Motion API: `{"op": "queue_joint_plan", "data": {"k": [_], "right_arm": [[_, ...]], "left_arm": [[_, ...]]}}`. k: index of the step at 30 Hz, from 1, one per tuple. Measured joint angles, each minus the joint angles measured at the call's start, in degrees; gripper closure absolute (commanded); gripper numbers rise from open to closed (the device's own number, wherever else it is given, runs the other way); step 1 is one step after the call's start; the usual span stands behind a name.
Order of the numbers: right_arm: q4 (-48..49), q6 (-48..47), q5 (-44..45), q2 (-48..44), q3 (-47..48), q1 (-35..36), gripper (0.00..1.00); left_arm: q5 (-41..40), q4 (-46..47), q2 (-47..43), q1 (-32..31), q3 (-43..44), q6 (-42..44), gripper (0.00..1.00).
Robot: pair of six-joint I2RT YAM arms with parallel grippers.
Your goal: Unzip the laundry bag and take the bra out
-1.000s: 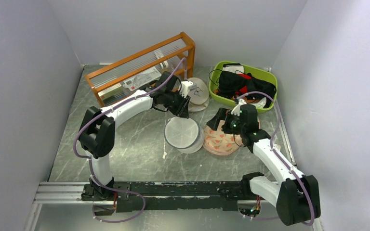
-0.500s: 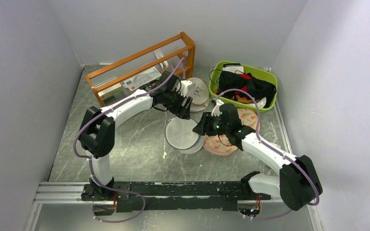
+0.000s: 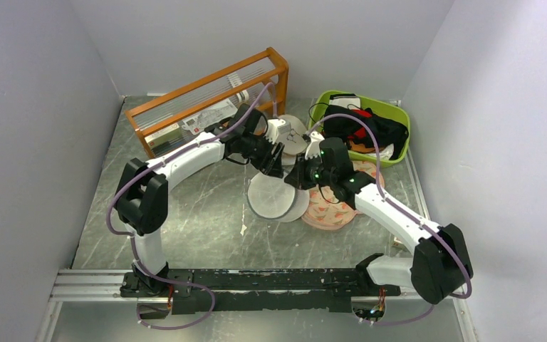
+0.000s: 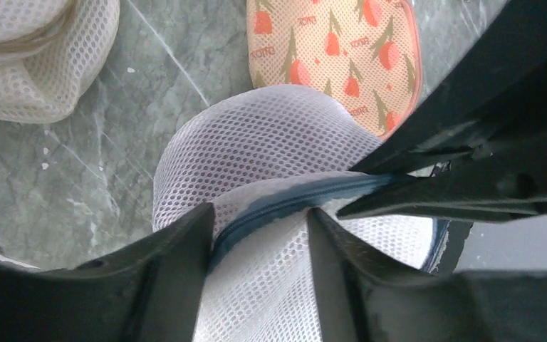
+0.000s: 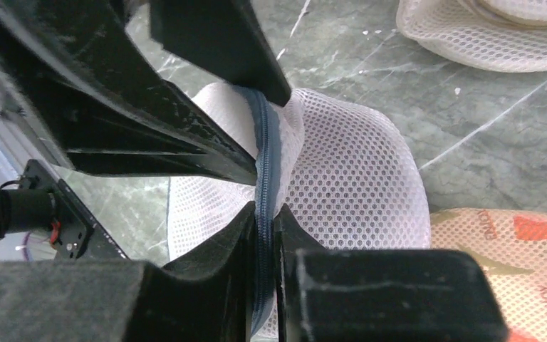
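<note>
The laundry bag (image 3: pixel 274 199), a round white mesh drum with a dark blue zip (image 5: pixel 265 164) along its rim, stands tilted on the table's middle with its far edge raised. My right gripper (image 3: pixel 298 174) (image 5: pixel 265 210) is shut on that zip band at the bag's upper rim. My left gripper (image 3: pixel 274 165) (image 4: pixel 258 214) straddles the same rim from the other side, its fingers (image 4: pixel 185 249) well apart with mesh (image 4: pixel 256 142) bulging between them. The two grippers almost touch. The bra is hidden.
A peach pad with orange prints (image 3: pixel 331 206) lies right of the bag. A small cream round pouch (image 3: pixel 292 135) sits behind it. A green bin (image 3: pixel 401 114) of dark clothing stands back right, a wooden rack (image 3: pixel 206 100) back left.
My right arm swung left from over the peach pad to the bag's rim and shut on the zip band. The left gripper's fingers spread wider on the rim. The bag tilted up a little.
</note>
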Motion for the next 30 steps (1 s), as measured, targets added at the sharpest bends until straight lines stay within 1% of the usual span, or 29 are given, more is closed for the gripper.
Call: {"op": "queue_joint_plan", "data": {"k": [4,9,11,12,15,17,19,20,22,25,27,30], "right_arm": [[-1.40,-2.08,1.03,2.93,2.40,0.00,0.89],[-1.33,-3.08,1.46,6.08,3.89,-0.04,0.88],[-1.38,-3.19,1.99,7.76,5.01,-0.04,0.87],[-1.44,-3.23,2.05,8.68,5.75,-0.04,0.83],[-1.55,-3.45,1.81,10.99,8.28,0.00,0.63],[-1.40,-3.87,1.36,12.04,9.51,0.11,0.51],[-1.09,-4.92,0.81,12.96,10.32,0.20,0.38],[-0.90,-5.84,0.48,13.53,10.60,0.26,0.32],[-0.79,-6.64,-0.33,14.47,11.17,0.33,0.23],[1.01,-8.13,-1.11,16.39,11.74,0.33,0.14],[3.08,-8.41,-1.77,17.00,11.02,0.33,0.12],[5.40,-8.63,-2.05,17.03,9.31,0.22,0.10]], "left_arm": [[0.02,-0.02,-0.96,0.07,0.00,0.52,0.63],[-0.76,-0.72,-1.60,0.37,0.00,0.92,0.92],[-1.36,-0.74,-2.54,0.35,-0.42,0.66,0.93],[-1.90,-0.63,-3.45,0.35,-1.01,0.57,0.93],[-4.20,-0.13,-6.86,0.42,-3.39,-1.14,0.93],[-7.17,1.09,-10.60,0.42,-6.69,-4.17,0.93],[-10.23,2.64,-14.78,0.55,-11.04,-8.85,0.93],[-11.89,4.35,-17.75,1.05,-14.64,-12.76,0.93],[-13.35,7.37,-22.62,1.97,-20.96,-19.45,0.93],[-15.32,12.55,-30.29,4.94,-32.20,-31.63,0.93],[-17.00,16.28,-34.69,6.75,-38.86,-39.89,0.93],[-19.82,21.24,-40.50,7.41,-45.90,-50.18,0.93]]}}
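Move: The zipped blue edge of the laundry bag lies right between the left hand's open fingers, and the right hand still pinches the same edge about 5 cm to the right and 3 cm back from there. From the left hand the bag's body is centred some 7 cm back and 8 cm below; the peach patterned bags are about 7 cm back and 21 cm right, and the beige bag 12 cm ahead and 5 cm right, both some 10 cm lower. The left hand shuts its fingers on the bag's zipped edge while rising slightly, then pulls it quickly left, about 12 cm, and some 4 cm back, arching up and coming down again as the wrist swings roughly 50 degrees counter-clockwise. The right hand, first still pinching, goes forward and a little down, then opens wide and lets go of the edge as it drifts on forward and left, about 5 cm forward in all. ##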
